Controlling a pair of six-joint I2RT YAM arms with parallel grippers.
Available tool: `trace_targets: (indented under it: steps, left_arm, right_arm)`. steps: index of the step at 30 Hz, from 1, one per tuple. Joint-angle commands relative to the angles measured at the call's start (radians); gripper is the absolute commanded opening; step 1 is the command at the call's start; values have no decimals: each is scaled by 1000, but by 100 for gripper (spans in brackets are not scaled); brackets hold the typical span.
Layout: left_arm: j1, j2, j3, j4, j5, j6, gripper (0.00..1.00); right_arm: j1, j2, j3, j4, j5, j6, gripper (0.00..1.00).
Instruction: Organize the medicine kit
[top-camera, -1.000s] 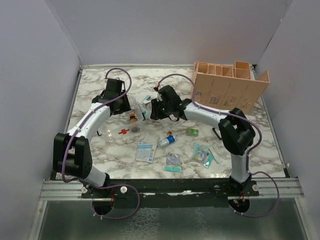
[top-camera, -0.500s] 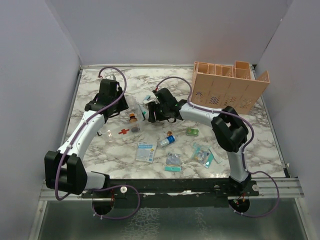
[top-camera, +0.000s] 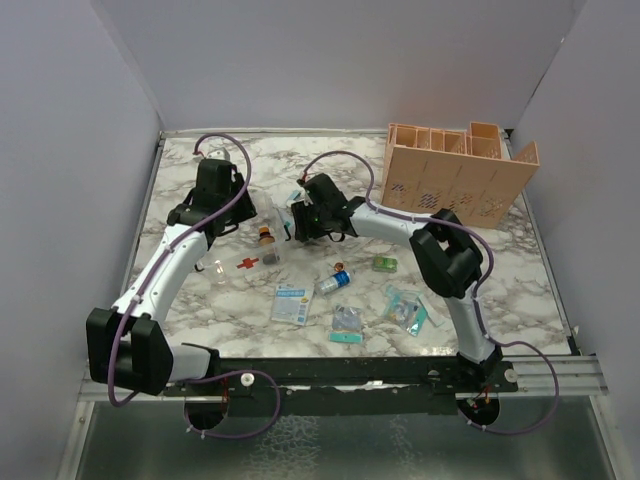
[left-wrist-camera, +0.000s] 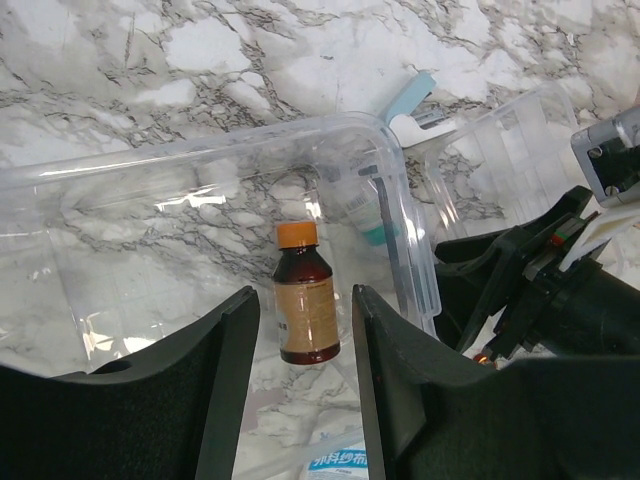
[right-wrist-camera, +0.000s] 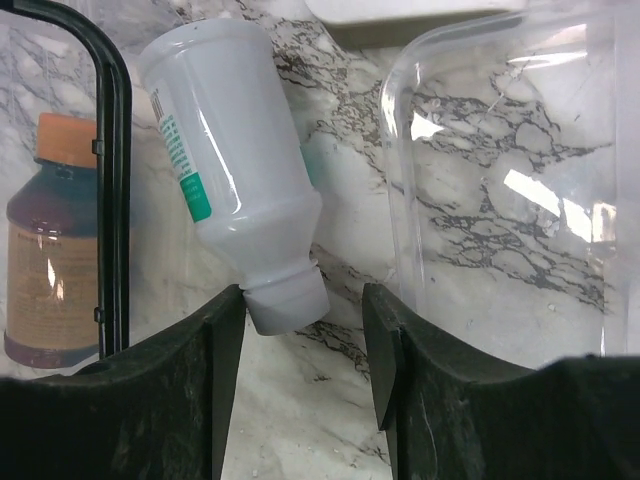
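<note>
The medicine kit (top-camera: 262, 240) is a clear box with a red cross (top-camera: 247, 263), lying open between both arms. A brown bottle (left-wrist-camera: 305, 300) with an orange cap lies inside it. My left gripper (left-wrist-camera: 305, 312) hovers above that bottle, open and holding nothing. My right gripper (right-wrist-camera: 303, 300) is open just right of the kit (right-wrist-camera: 500, 200). A white bottle (right-wrist-camera: 235, 170) with a green label lies beside the black handle (right-wrist-camera: 115, 180), its cap against my right gripper's fingertip. I cannot tell whether it is inside the box. In the top view the grippers (top-camera: 235, 222) (top-camera: 297, 222) flank the kit.
A peach slotted organizer (top-camera: 455, 175) stands at the back right. Loose items lie in front of the kit: a blue-white packet (top-camera: 291, 303), a small bottle (top-camera: 333, 281), a green packet (top-camera: 385, 264) and teal packs (top-camera: 405, 308). Side walls close in the table.
The right gripper lowered toward the table and its jaws widened, with the white bottle now lying loose at them. The left arm stretched out and its gripper moved slightly back.
</note>
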Motion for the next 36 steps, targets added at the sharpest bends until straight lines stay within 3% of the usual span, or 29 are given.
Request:
trace_targets:
  steps: [1,4,8,11,21,26,36]
  left_arm:
    - [0,-40,6,19,5,-5,47]
    - [0,-55,14,18,23,8,49]
    - [0,-73,26,18,78,50,53]
    - [-1,-86,33,22,123,94,57]
    - [-2,-131,30,80,264,224,65]
    - [-29,-161,-37,184,428,307,67]
    - [-275,-239,-286,497,591,603,68]
  right_arm:
    - [7,36,52,35,-13,-67,48]
    - [6,30,36,73,-43,-115,41]
    - [5,4,10,108,-71,-183,21]
    - [5,-26,-8,106,-74,-227,14]
    - [-6,-213,-150,8,-87,-255,8]
    - [-8,-322,-229,-81,-107,-218,7]
    - [-11,-539,-324,-300,-139,-136,5]
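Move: The white bottle lies on its side with its cap between the right hand's open fingertips, its middle about 2 cm ahead and 4 cm to the left, 1 cm lower. The amber bottle is about 7 cm left of that hand and 2 cm back; the empty clear box lies some 9 cm right and 4 cm ahead. From the left hand, the white bottle is about 8 cm right, 2 cm ahead and 16 cm below. The white bottle's cap is pinched by the right fingers as they close; that hand turns slightly counter-clockwise, then carries the bottle back, right and up, some 7-9 cm each way. The left hand opens its fingers wider and rises about 6 cm, then swings right and back towards the bottle, sinking a little at the end and turning nearly 50 degrees clockwise. ##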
